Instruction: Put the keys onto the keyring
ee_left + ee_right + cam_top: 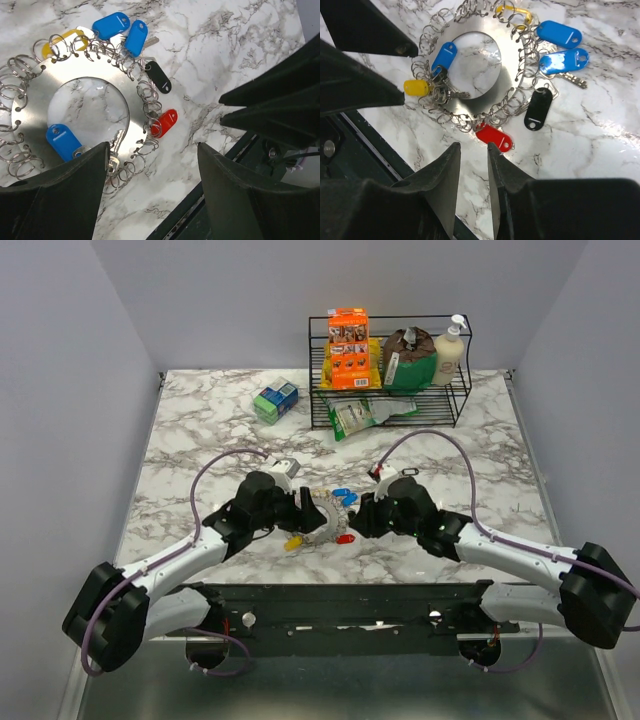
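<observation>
The keyring (pixel 30 112) is a flat silvery disc with a round hole and several small split rings along its rim; it lies on the marble between both arms (pixel 322 518). Keys with two blue tags (pixel 560 34), a black tag (pixel 537 109), a red tag (pixel 494 137) and a yellow tag (pixel 416 87) hang round it, and another blue tag (pixel 62 142) lies on the disc. My left gripper (pixel 151 147) is wide open, its left finger over the disc's near rim. My right gripper (pixel 473 146) is narrowly open and empty, just short of the red tag.
A black wire rack (pixel 390 380) with an orange box, a bag and a soap bottle stands at the back. A green-blue box (pixel 275 400) lies left of it. The dark mounting rail (pixel 340 605) runs along the near table edge.
</observation>
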{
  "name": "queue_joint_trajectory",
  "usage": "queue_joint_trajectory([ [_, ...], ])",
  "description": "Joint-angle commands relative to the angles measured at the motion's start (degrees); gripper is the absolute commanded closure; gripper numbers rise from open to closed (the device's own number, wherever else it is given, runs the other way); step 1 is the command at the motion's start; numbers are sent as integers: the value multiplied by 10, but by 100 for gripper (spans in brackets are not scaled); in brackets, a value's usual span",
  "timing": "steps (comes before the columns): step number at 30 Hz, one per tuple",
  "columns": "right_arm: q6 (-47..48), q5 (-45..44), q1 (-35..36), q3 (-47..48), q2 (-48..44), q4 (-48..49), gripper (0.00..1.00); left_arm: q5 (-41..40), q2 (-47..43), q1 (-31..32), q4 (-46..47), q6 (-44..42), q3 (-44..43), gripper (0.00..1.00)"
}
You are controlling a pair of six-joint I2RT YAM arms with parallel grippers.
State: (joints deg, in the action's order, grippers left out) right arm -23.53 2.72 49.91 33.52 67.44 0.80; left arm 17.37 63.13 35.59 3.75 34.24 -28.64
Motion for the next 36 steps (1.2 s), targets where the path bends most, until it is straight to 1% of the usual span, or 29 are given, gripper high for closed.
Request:
queue_joint_trajectory([
  [1,-16,83,-32,-17,-20,32,63,25,-21,10,41,-65,24,20],
  [4,-24,113,-56,-28,-26,41,63,37,-38,17,40,-103,27,21],
  [8,-29,140,-81,-39,-28,49,63,52,-35,29,21,-146,22,25],
  [14,-32,163,-103,-42,-21,52,63,28,3,63,20,-179,10,36],
  [16,-35,171,-108,-42,-19,52,63,14,15,76,22,-184,5,38],
  [22,-36,185,-122,-42,-8,53,63,-14,88,98,9,-193,-24,45],
  [25,-37,187,-125,-45,-6,54,63,-32,116,108,10,-195,-34,50],
  [26,-38,186,-126,-47,-8,54,63,-36,124,108,12,-194,-36,55],
  [28,-41,181,-129,-52,-14,55,63,-39,130,110,17,-194,-36,57],
  [29,-40,181,-131,-52,-16,54,63,-40,133,109,18,-195,-37,60],
  [31,-39,181,-133,-53,-19,54,63,-40,138,109,15,-196,-39,61],
  [36,-40,185,-135,-55,-14,55,63,-37,147,111,6,-198,-44,61],
])
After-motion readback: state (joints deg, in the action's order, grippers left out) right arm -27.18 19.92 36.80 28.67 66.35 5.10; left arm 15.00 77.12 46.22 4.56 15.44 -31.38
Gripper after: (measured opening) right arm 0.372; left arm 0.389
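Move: The loops on the keyring's near right edge, where the left hand is heading, lie about 3 cm back and 4 cm right of it and some 10 cm below. From the left hand, the keyring's middle is about 2 cm ahead and 3 cm right, the red tag 2 cm back and 7 cm right, and the black tag 3 cm ahead and 9 cm right, all on the table. From the right hand the same loops are about 1 cm ahead and 7 cm left, some 10 cm below. The open left hand first draws back nearly level across the keyring, about 3 cm, then sinks some 6 cm while edging 3 cm right, down towards the loops just left of the red tag, its wrist turning about 20 degrees clockwise and its fingertips tipping steeper while the gap narrows from wide to about half, with no touch to be made out. The right hand gives way about 2.5 cm to its right, beyond the red tag, tilting a little with its fingers staying partly open and empty. ##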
